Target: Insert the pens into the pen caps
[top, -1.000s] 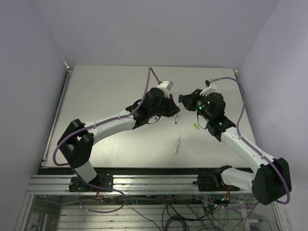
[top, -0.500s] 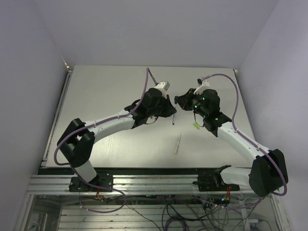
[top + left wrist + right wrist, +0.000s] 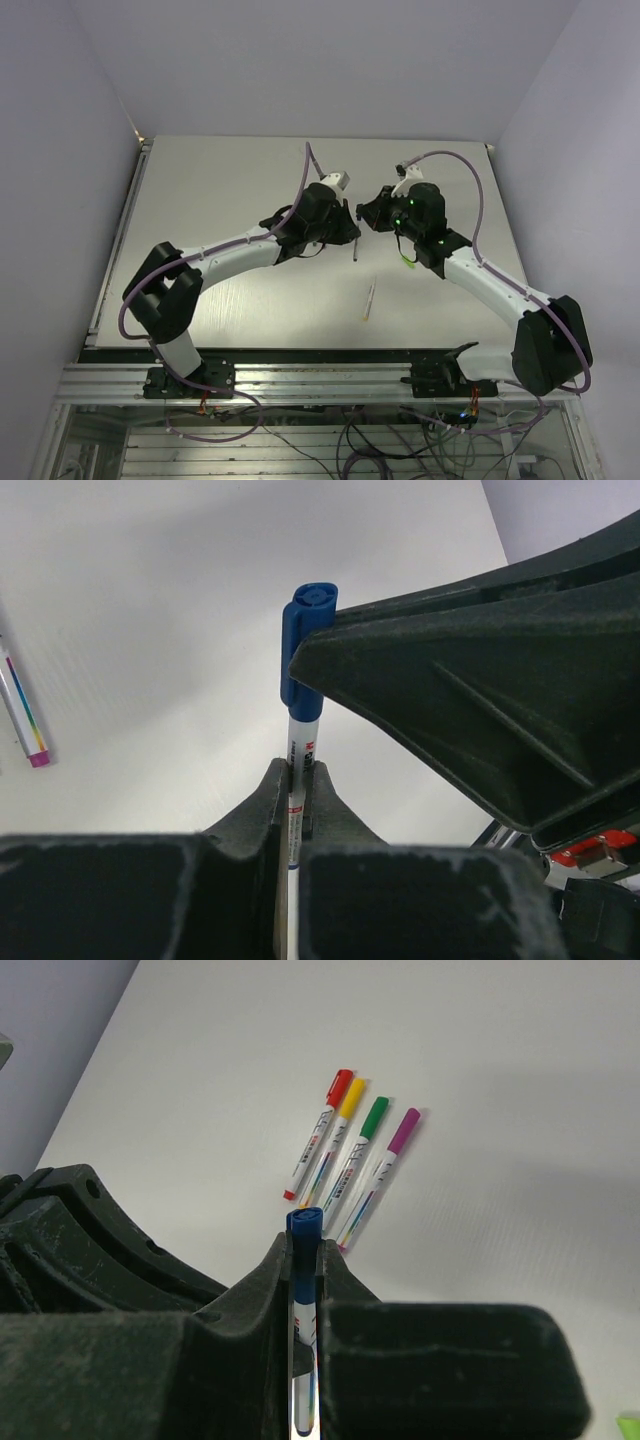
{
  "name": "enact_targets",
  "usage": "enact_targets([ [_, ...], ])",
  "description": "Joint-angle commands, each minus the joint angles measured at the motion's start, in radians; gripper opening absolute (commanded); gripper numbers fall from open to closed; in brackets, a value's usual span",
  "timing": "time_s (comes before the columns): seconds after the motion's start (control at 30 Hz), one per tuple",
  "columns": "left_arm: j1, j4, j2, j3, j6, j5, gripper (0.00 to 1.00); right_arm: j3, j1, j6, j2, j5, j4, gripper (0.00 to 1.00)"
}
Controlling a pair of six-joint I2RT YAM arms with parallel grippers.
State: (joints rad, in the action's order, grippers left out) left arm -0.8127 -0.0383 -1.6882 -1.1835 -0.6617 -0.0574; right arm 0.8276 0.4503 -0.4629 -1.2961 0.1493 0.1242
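Observation:
My left gripper [image 3: 297,775] is shut on the whitish barrel of a pen [image 3: 300,742] held roughly level, its cap end towards the back. A blue cap [image 3: 305,640] sits on that end. My right gripper [image 3: 305,1245] is shut on that blue cap [image 3: 305,1222], with the barrel running towards the front between its fingers. In the top view the two grippers [image 3: 352,228] [image 3: 366,213] meet above mid-table and the pen [image 3: 356,247] sticks out towards the front from them. An uncapped pen [image 3: 368,300] lies nearer the front. A light green cap [image 3: 406,262] lies by the right arm.
Four capped pens lie side by side on the table: red [image 3: 325,1125], yellow [image 3: 342,1130], green [image 3: 362,1145] and purple [image 3: 385,1165]. The magenta tail end of one pen [image 3: 25,715] shows at the left of the left wrist view.
Both grippers have drifted a little left and down together, carrying the pen with them. The right arm has swung in along with the left gripper.

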Motion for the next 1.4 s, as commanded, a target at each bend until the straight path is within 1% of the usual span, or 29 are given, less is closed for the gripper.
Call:
enact_targets([
  [0.0,0.079,-0.218,0.015,-0.095,0.010,0.145,0.07,-0.029,0.036,0.024,-0.036,0.102,-0.254,0.00],
  [0.1,0.083,-0.204,0.012,-0.098,0.015,0.139,0.07,-0.025,0.037,0.013,-0.038,0.077,-0.243,0.00],
  [0.33,0.083,-0.143,-0.011,-0.080,0.022,0.097,0.07,0.041,0.035,-0.043,-0.043,-0.070,-0.190,0.01],
  [0.4,0.083,-0.120,-0.024,-0.067,0.028,0.074,0.07,0.081,0.035,-0.040,-0.036,-0.112,-0.175,0.11],
  [0.43,0.083,-0.110,-0.034,-0.061,0.033,0.057,0.07,0.107,0.036,-0.031,-0.036,-0.143,-0.173,0.18],
  [0.5,0.083,-0.083,-0.056,-0.051,0.043,0.030,0.07,0.162,0.035,-0.011,-0.036,-0.199,-0.187,0.26],
  [0.53,0.083,-0.063,-0.074,-0.047,0.048,0.018,0.07,0.219,0.035,0.002,-0.034,-0.228,-0.196,0.31],
  [0.6,0.083,-0.045,-0.100,-0.040,0.055,0.003,0.07,0.261,0.036,0.027,-0.023,-0.278,-0.197,0.35],
  [0.73,0.083,-0.018,-0.154,-0.048,0.067,-0.002,0.07,0.276,0.035,0.057,0.032,-0.357,-0.177,0.37],
  [0.87,0.083,0.029,-0.225,-0.121,0.100,0.002,0.07,0.233,0.036,0.072,0.084,-0.483,-0.198,0.37],
  [0.93,0.083,0.052,-0.265,-0.179,0.116,0.008,0.07,0.208,0.035,0.067,0.098,-0.586,-0.231,0.37],
  [1.03,0.083,0.113,-0.326,-0.259,0.142,0.035,0.07,0.181,0.034,0.054,0.113,-0.670,-0.291,0.35],
  [1.23,0.083,0.295,-0.475,-0.457,0.177,0.119,0.07,0.097,0.033,0.027,0.174,-0.696,-0.326,0.36],
  [1.37,0.084,0.368,-0.551,-0.538,0.165,0.153,0.07,0.087,0.031,0.007,0.177,-0.719,-0.361,0.38],
])
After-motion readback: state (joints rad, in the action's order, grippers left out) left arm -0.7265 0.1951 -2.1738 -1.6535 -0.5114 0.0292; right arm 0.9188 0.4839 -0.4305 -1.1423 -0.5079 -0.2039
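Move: The left gripper holds the blue-capped pen and takes it to the clear spot just right of the purple capped pen, which lies about 9 cm ahead, 5 cm left and 16 cm below; the green capped pen is 3 cm left of that one. From the right gripper, still on the blue cap, the loose green cap lies roughly 5 cm back, 13 cm right and 18 cm below, and the uncapped pen 15 cm back and 2 cm left. Hold both grippers almost still on the capped pen, then part-open the right fingers to let go of the blue cap, lift clear and swing about 11 cm right to the green cap's side, sinking again and turning some 30 degrees clockwise. Keep the left pinch and carry the pen about 10 cm forward and 10 cm down, beside the purple capped pen, rolling the hand slightly. ##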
